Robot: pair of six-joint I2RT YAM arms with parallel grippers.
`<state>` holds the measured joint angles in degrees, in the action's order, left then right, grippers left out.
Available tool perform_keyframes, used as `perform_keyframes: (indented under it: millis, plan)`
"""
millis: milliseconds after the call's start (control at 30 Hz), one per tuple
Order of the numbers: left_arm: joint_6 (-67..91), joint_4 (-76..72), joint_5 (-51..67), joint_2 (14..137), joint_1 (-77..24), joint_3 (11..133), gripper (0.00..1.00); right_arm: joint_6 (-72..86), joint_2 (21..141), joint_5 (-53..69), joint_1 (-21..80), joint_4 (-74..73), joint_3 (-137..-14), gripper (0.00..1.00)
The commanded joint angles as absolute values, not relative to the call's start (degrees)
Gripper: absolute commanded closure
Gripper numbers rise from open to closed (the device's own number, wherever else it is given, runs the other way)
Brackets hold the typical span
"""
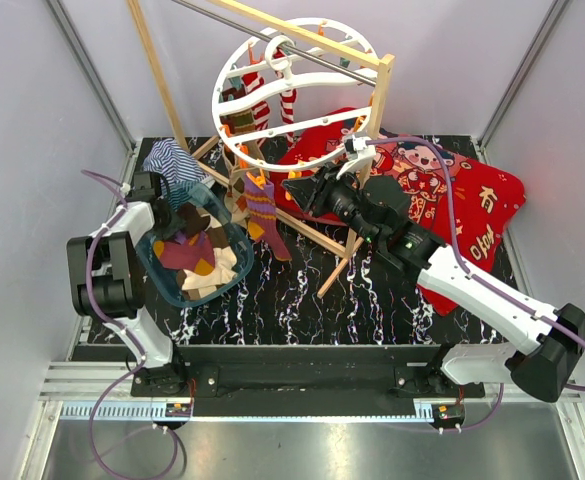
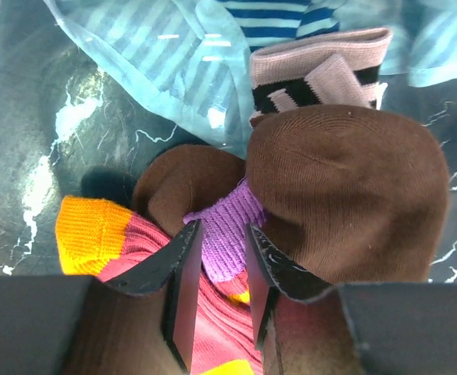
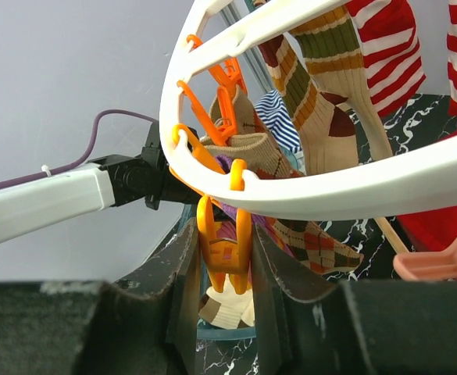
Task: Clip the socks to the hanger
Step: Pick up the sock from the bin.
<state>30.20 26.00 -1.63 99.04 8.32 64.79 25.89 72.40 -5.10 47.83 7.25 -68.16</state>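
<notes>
The round white hanger (image 1: 216, 98) hangs from a metal rod with several socks clipped on, among them a red-white striped one (image 3: 384, 47) and a purple striped one (image 1: 262, 210). My right gripper (image 3: 224, 234) is under the hanger's ring (image 3: 353, 191), shut on a dangling orange clip (image 3: 224, 254). More socks (image 1: 197, 255) fill a clear blue basket (image 1: 162, 275). My left gripper (image 2: 222, 230) reaches down into that pile, closing on a maroon sock with a purple toe (image 2: 226, 234). A brown sock (image 2: 345, 195) lies beside it.
The wooden pole frame (image 1: 302, 35) crosses the middle, with legs slanting down to the table. A blue-white striped cloth (image 1: 172, 160) lies behind the basket. A red cartoon-print blanket (image 1: 452, 200) covers the back right. My left arm (image 3: 48, 199) shows in the right wrist view.
</notes>
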Motion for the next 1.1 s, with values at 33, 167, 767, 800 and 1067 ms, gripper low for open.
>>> perform_keyframes:
  millis: [33, 167, 767, 800, 1067]
  plan:
    - [30.5, 24.08, 1.93, 99.84, 8.44, 65.83, 0.77, 26.01, 72.95, -5.1, 47.11, 9.4, -67.68, 1.0]
    - [30.32, 24.08, 2.72, 99.15, 8.35, 65.57, 0.9, 26.1, 72.86, -5.18, 47.02, 9.49, -67.5, 1.0]
    - [18.82, 31.99, -10.9, 71.13, 7.12, 71.45, 1.0, 25.31, 71.46, -6.33, 46.76, 10.28, -66.8, 1.0]
    - [18.11, 32.25, -11.16, 69.71, 6.68, 71.89, 1.0, 25.23, 71.28, -6.33, 46.76, 10.28, -66.8, 1.0]
    - [7.22, 31.82, -8.71, 60.22, 2.73, 78.74, 1.0, 24.96, 70.23, -6.86, 46.76, 10.28, -66.8, 1.0]
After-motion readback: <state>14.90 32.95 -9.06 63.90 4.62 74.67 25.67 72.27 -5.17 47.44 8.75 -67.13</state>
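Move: The purple cuff of the maroon-and-orange sock sits right at the left fingertips, between the slightly open fingers, about 1 cm ahead and 1 cm below. A brown sock lies some 4 cm to the right and 3 cm ahead of the left hand. The white sock is about 9 cm back and 8 cm to its right. From the right hand, the cuff is around 28 cm left, 9 cm ahead and 35 cm down. Shut the left gripper fully on the purple cuff, keeping the hand low in the bin with barely a shift to the right. Once it is pinched, raise the hand fast, about 27 cm straight up out of the bin, easing back slightly late on, while tilting the fingers up and forward some 35 degrees and rolling the hand's left side up. ##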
